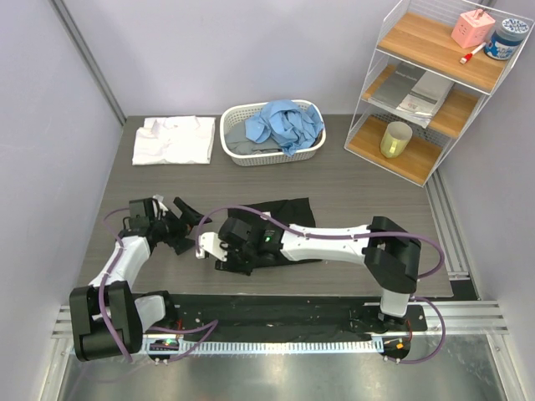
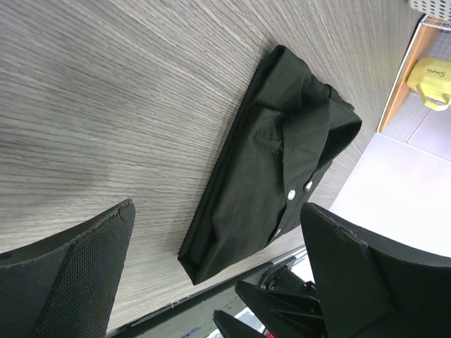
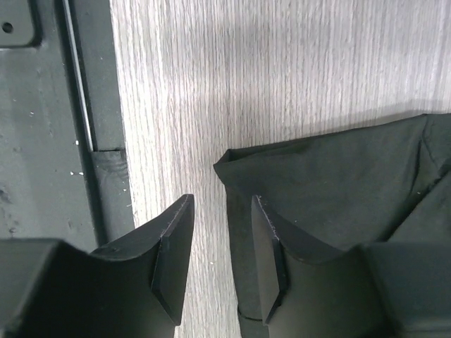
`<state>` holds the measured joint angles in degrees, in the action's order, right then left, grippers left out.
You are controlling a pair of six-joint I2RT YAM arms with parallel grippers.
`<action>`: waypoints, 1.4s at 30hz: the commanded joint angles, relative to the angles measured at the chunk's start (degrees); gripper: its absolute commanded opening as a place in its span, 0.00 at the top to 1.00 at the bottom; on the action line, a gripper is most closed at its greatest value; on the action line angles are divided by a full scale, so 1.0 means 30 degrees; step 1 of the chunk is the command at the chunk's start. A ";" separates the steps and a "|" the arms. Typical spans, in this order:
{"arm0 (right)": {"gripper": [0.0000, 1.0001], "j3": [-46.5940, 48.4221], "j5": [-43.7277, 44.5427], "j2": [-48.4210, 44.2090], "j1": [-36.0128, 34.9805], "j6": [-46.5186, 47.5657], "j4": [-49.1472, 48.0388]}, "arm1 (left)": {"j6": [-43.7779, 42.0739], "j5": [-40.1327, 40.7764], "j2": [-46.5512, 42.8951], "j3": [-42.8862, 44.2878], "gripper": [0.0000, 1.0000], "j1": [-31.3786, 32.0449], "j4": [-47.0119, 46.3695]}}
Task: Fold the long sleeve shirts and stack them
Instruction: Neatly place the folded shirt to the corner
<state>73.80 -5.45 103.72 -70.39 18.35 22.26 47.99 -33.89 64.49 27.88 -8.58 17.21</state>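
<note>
A black long sleeve shirt [image 1: 280, 219] lies folded into a narrow rectangle on the wooden table, its collar and white buttons showing in the left wrist view [image 2: 271, 169]. My right gripper [image 1: 226, 255] hovers over the shirt's near-left corner [image 3: 331, 183]. Its jaws [image 3: 220, 260] are open, with the cloth edge and bare table in the gap and nothing pinched. My left gripper [image 1: 185, 224] stands wide open [image 2: 218, 274] just left of the black shirt, holding nothing. A white shirt [image 1: 174, 139] lies folded at the back left. A light blue shirt [image 1: 284, 124] is crumpled in the basket.
The white slatted basket [image 1: 251, 154] stands at the back centre, beside the white shirt. A wire and wood shelf [image 1: 435, 117] at the back right holds a yellow cup [image 1: 395, 139] and small items. The black rail [image 1: 276, 305] runs along the near table edge.
</note>
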 commanded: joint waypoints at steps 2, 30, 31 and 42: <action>0.55 -0.0019 0.0586 0.0931 -0.0003 0.0533 -0.1119 | 0.0177 0.0046 -0.0345 -0.0065 0.00 0.0076 -0.0786; 0.99 0.1152 -0.4539 -0.0531 0.3658 0.0182 0.0695 | 0.3427 0.0221 0.1938 -0.1706 0.00 0.3971 -0.8131; 0.99 0.1210 -0.4685 -0.0473 0.3717 0.0241 0.0753 | 0.3631 0.0251 0.2144 -0.1676 0.00 0.4118 -0.8691; 0.99 0.3347 -0.4891 0.0727 0.3717 -0.0783 0.0578 | 0.6182 0.1657 0.6215 -0.0710 0.03 0.6961 -1.0925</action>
<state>78.43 -18.65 104.92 -59.11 18.17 26.00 64.42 -31.97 80.23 24.16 11.62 -13.15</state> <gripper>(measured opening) 0.035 0.985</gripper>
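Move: The folded black shirt's near left corner lies about 5 cm below my half-open right hand and 2 cm farther out; the shirt's middle is some 10 cm ahead and 11 cm to the right of that hand. For my wide-open left hand, the shirt's left edge is roughly 9 cm to the right, level fore and aft and about 5 cm lower. The white folded shirt lies some 25 cm ahead and 5 cm left of my left hand. I sink my right hand about 5 cm, easing slightly forward, pinch the shirt's near left corner shut between the fingers, then lift it some 6 cm while carrying it forward and a little to the right. Meanwhile my left hand, fingers kept wide open, dips slightly and goes about 9 cm right to the shirt's left edge, turning a little clockwise. ##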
